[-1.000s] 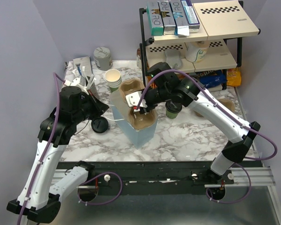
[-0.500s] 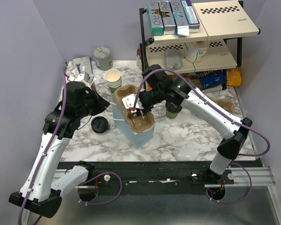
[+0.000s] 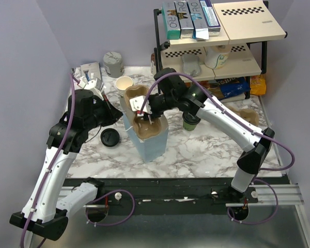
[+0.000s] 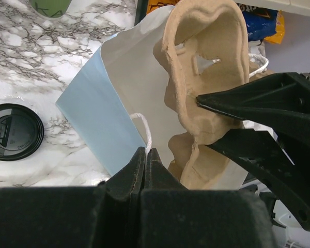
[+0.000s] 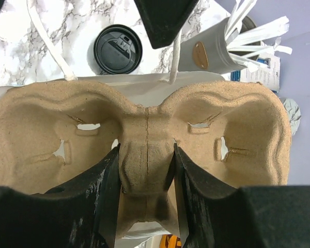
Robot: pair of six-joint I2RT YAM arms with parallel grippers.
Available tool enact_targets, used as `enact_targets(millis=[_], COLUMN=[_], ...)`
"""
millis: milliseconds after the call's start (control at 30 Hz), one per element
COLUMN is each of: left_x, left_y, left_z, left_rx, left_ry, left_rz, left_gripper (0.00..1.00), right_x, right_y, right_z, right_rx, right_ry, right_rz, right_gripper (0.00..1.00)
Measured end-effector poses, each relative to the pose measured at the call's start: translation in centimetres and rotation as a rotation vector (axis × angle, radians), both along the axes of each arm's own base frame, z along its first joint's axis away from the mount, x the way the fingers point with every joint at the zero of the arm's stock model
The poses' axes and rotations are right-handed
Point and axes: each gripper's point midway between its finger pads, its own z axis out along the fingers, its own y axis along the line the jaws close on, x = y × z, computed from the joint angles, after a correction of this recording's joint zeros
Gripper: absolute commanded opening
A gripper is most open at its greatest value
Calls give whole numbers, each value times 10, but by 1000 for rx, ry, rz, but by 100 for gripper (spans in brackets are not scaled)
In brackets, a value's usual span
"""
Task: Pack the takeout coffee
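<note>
The takeout coffee [image 3: 190,123], green-sided with a black lid, stands on the marble table below my right forearm. A light blue paper bag [image 3: 151,142] stands open mid-table. My left gripper [image 4: 145,153] is shut on the bag's white string handle [image 4: 142,126] at the bag's left rim. My right gripper [image 5: 146,155] is shut on the middle ridge of a brown pulp cup carrier [image 5: 237,124]. It holds the carrier over the bag's mouth, the lower end inside the bag [image 4: 93,111]. The carrier's [image 3: 144,114] cup wells are empty.
A loose black lid [image 3: 109,137] lies left of the bag. A stack of lidless cups [image 3: 124,85] and a grey pot of straws [image 3: 113,63] stand behind it. A black wire shelf rack [image 3: 212,46] fills the back right; another pulp carrier [image 3: 250,116] lies at the right.
My right gripper has carried the carrier back and left, tipping it more upright over the bag. The bag now stands straighter, with its handle pinched in my left gripper.
</note>
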Motion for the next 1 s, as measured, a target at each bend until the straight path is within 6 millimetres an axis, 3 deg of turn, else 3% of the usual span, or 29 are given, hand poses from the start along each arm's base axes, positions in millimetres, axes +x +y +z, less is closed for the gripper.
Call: enact_targets(millis=[200,433,700,1000], left_x=[1,4,15,20], left_y=[2,3,1,5], left_z=[-1,-1,-10,-3], left_rx=[11,21,35,42], left_ry=[-2,-1,33,5], left_rz=[5,15,20,49], left_gripper=[0,0,0,0], right_x=[-2,-16,-18,-22], right_y=[-3,-28,-29,-30], right_z=[-5,-37,-39,-49], right_rx=[-19,-81,-83,-101], right_ry=[-3,18,31,88], right_rz=[8,3,-2,-23], right_gripper=[45,45,48,49])
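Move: The right hand holds the cup tray by its middle bridge just over the bag's mouth; the bag's middle is about 10 cm below and 1 cm back of it. The lidded coffee cup stands about 19 cm right and 6 cm ahead of this hand, and the loose black lid some 18 cm left and 1 cm ahead. From the left hand, which pinches a bag handle, the bag's middle is about 9 cm right, 1 cm ahead and 12 cm below. Still pinching the tray's middle bridge, the right hand pushes the tray down into the paper bag, sinking about 5 cm while drifting some 3 cm right and 2 cm back; most of it comes in one quick dip, then a pause and a slower sink. The left hand keeps the handle shut in its fingers and eases about 2 cm forward. ##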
